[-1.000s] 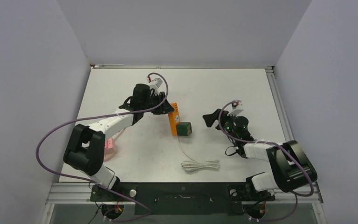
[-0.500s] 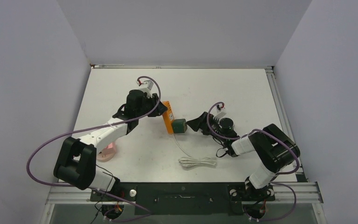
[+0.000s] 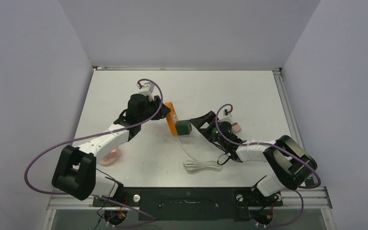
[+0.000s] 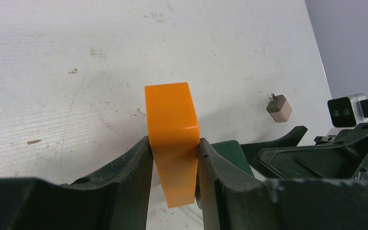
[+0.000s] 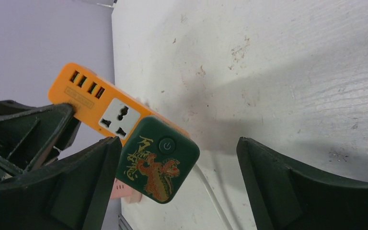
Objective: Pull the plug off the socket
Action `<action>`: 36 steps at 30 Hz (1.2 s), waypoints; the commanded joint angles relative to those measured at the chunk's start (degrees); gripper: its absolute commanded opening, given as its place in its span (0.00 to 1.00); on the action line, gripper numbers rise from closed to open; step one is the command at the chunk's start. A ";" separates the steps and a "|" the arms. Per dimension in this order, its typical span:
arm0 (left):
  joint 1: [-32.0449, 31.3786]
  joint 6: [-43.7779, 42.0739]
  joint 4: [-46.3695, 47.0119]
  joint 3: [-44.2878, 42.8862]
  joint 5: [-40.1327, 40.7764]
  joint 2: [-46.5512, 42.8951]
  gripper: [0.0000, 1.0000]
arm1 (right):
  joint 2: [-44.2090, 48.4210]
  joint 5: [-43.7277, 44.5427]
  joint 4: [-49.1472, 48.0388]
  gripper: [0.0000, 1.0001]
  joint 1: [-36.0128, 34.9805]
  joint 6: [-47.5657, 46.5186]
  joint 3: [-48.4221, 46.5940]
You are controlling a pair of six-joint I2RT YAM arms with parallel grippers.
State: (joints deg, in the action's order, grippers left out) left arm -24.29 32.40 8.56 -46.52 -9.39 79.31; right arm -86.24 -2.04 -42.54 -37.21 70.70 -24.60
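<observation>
The orange socket strip [image 3: 172, 116] [image 4: 170, 120] is tilted up off the table, and my left gripper [image 3: 164, 114] [image 4: 174, 143] is shut on its end. The dark green plug [image 3: 184, 127] [image 5: 157, 165], with a dragon print and a power button, sits in the strip's face [image 5: 100, 103]. A white cable [image 3: 188, 151] runs from the strip's end. My right gripper [image 3: 197, 123] [image 5: 179, 142] is open with its fingers on either side of the plug. The plug lies close to the left finger [image 5: 88, 177], with a wide gap to the other finger.
The white cable ends in a coiled bundle [image 3: 203, 166] near the front edge. A small pinkish-brown adapter [image 3: 236, 127] [image 4: 279, 107] lies right of my right wrist. A pink object [image 3: 109, 154] rests beside the left arm.
My right gripper has swung left to the plug and now straddles it, still open. My left gripper has drawn the socket strip slightly left, still tilted.
</observation>
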 commanded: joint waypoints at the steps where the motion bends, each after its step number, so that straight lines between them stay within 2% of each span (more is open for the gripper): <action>1: -0.59 1.42 7.28 -0.47 1.04 -3.18 0.00 | 0.44 4.27 2.72 0.96 -1.45 5.86 -3.62; 11: -2.23 0.64 7.79 0.51 3.16 -4.88 0.00 | -3.11 6.47 5.63 0.94 -4.33 7.27 -8.04; 21: -5.28 -1.75 8.21 1.91 7.13 -7.14 0.00 | -6.51 5.72 2.73 0.82 -5.46 9.50 -8.71; 25: -6.39 -2.36 7.84 1.81 7.52 -7.01 0.00 | -6.91 5.69 1.47 0.71 -5.32 9.84 -8.96; 27: -6.91 -2.41 7.79 1.69 7.10 -6.57 0.00 | -6.54 5.79 1.26 0.63 -4.65 9.70 -8.74; 29: -7.22 -2.43 7.55 1.17 6.56 -5.95 0.00 | -5.94 5.93 0.11 0.49 -3.87 9.96 -7.85; 32: -7.42 -2.44 7.06 0.42 5.54 -5.24 0.00 | -5.21 5.65 -0.48 0.36 -3.14 9.81 -7.61; 34: -7.43 -2.28 7.00 -0.07 4.49 -4.86 0.06 | -4.78 5.84 -0.15 0.31 -3.04 8.96 -7.74; 35: -7.43 -2.14 7.07 -0.26 3.83 -4.80 0.17 | -4.54 6.09 -0.06 0.29 -3.06 8.41 -7.79; 36: -7.43 -1.99 7.08 -0.48 3.25 -4.71 0.33 | -4.32 6.50 0.27 0.26 -3.00 7.60 -7.83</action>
State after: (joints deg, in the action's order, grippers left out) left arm -31.03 29.30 10.57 -43.66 -1.89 74.85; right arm -92.62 2.74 -38.33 -40.84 79.92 -31.73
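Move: The green plug sits in the orange socket that the left gripper holds. It is about 5 cm to the right gripper's left, 2 cm ahead and a little lower. From that gripper, the socket's middle is some 10 cm left and 4 cm ahead; the loose pink plug lies 16 cm right and 3 cm ahead, the white cord bundle 12 cm back and 2 cm right, both on the table. From the left gripper, the green plug is 6 cm right, 4 cm back and lower. Slide the open right gripper about 3 cm left, rising slightly and then dipping, until its fingers straddle the green plug; close them onto its sides, easing about 1 cm forward at the end. Meanwhile keep the left gripper shut on the socket and draw it some 2.5 cm back and to the right, rising a little. ##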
